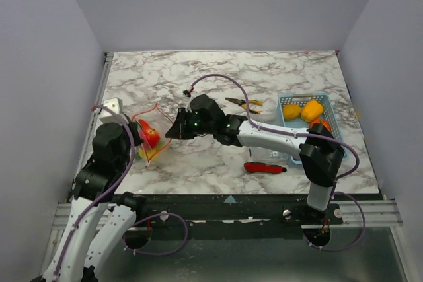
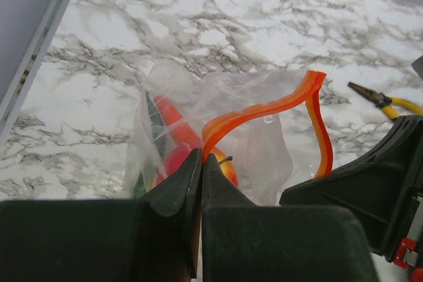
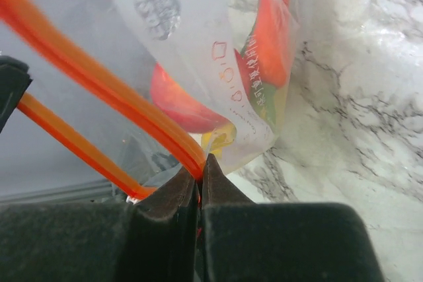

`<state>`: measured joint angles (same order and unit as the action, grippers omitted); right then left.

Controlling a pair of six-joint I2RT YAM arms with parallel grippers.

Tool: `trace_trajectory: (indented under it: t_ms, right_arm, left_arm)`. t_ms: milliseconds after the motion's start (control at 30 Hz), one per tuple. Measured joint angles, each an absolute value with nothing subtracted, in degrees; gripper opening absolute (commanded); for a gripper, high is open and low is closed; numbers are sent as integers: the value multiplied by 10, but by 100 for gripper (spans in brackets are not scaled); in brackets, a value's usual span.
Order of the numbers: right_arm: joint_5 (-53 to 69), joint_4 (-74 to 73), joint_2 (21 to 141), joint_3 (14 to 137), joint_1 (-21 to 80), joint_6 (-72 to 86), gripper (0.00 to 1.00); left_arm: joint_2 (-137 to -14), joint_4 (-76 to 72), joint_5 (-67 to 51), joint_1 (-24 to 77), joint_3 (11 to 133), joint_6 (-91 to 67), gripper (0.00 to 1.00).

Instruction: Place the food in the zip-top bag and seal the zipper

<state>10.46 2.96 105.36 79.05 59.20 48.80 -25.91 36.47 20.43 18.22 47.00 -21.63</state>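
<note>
The zip-top bag [image 1: 152,138] hangs between my two grippers at the left of the table, crinkly and clear. Inside it are red food [image 2: 173,160] and bits of green and yellow. Its orange-red zipper [image 2: 264,107] curves open between the grips. My left gripper [image 2: 201,156] is shut on one end of the zipper. My right gripper [image 3: 199,166] pinches the zipper [image 3: 99,77] at the other side, with the red food [image 3: 178,100] just beyond it. More food, yellow peppers [image 1: 291,111] and an orange one [image 1: 322,124], lies in the basket.
A light blue mesh basket [image 1: 328,106] stands at the right. A red-handled knife [image 1: 264,168] lies near the front edge. Yellow-handled pliers [image 1: 243,103] lie behind my right arm.
</note>
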Motion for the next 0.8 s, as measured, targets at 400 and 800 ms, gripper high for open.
trace_trajectory:
  t_ms: [400,800]
  right_arm:
    - [8,-72,1041,788,592,431,30]
    - [-171,-152,866,710,592,375,45]
  left_arm:
    - [-422,370,105,182,475,-198,0]
    - [-416,370,83,182,475,-195,0]
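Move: Both hands still have the zip-top bag's orange mouth between their fingers, with the right grip already easing. The tomato in the bag lies about 12 cm below the left hand, roughly 3 cm to its right and 1 cm ahead, while the basket of remaining food is some 48 cm to the right of the right hand, 6 cm farther out and 14 cm lower. From the right hand, the tomato is around 8 cm left, 1 cm ahead and 8 cm below, and the pliers are about 24 cm right, 14 cm ahead and 16 cm down. The right hand's fingers open about a third of their range and come free of the bag's orange zipper edge; it sinks some 3 cm as it starts drawing off, then rises again and sweeps right with growing speed, about 12 cm in all and slightly forward, away from the bag towards the basket, its fingers swinging clockwise to point more forward. The left hand keeps its pinch on the other side of the mouth and lowers the bag about 6 cm, also moving right and a little forward and tipping its fingers down some 15 degrees before it all but settles. ##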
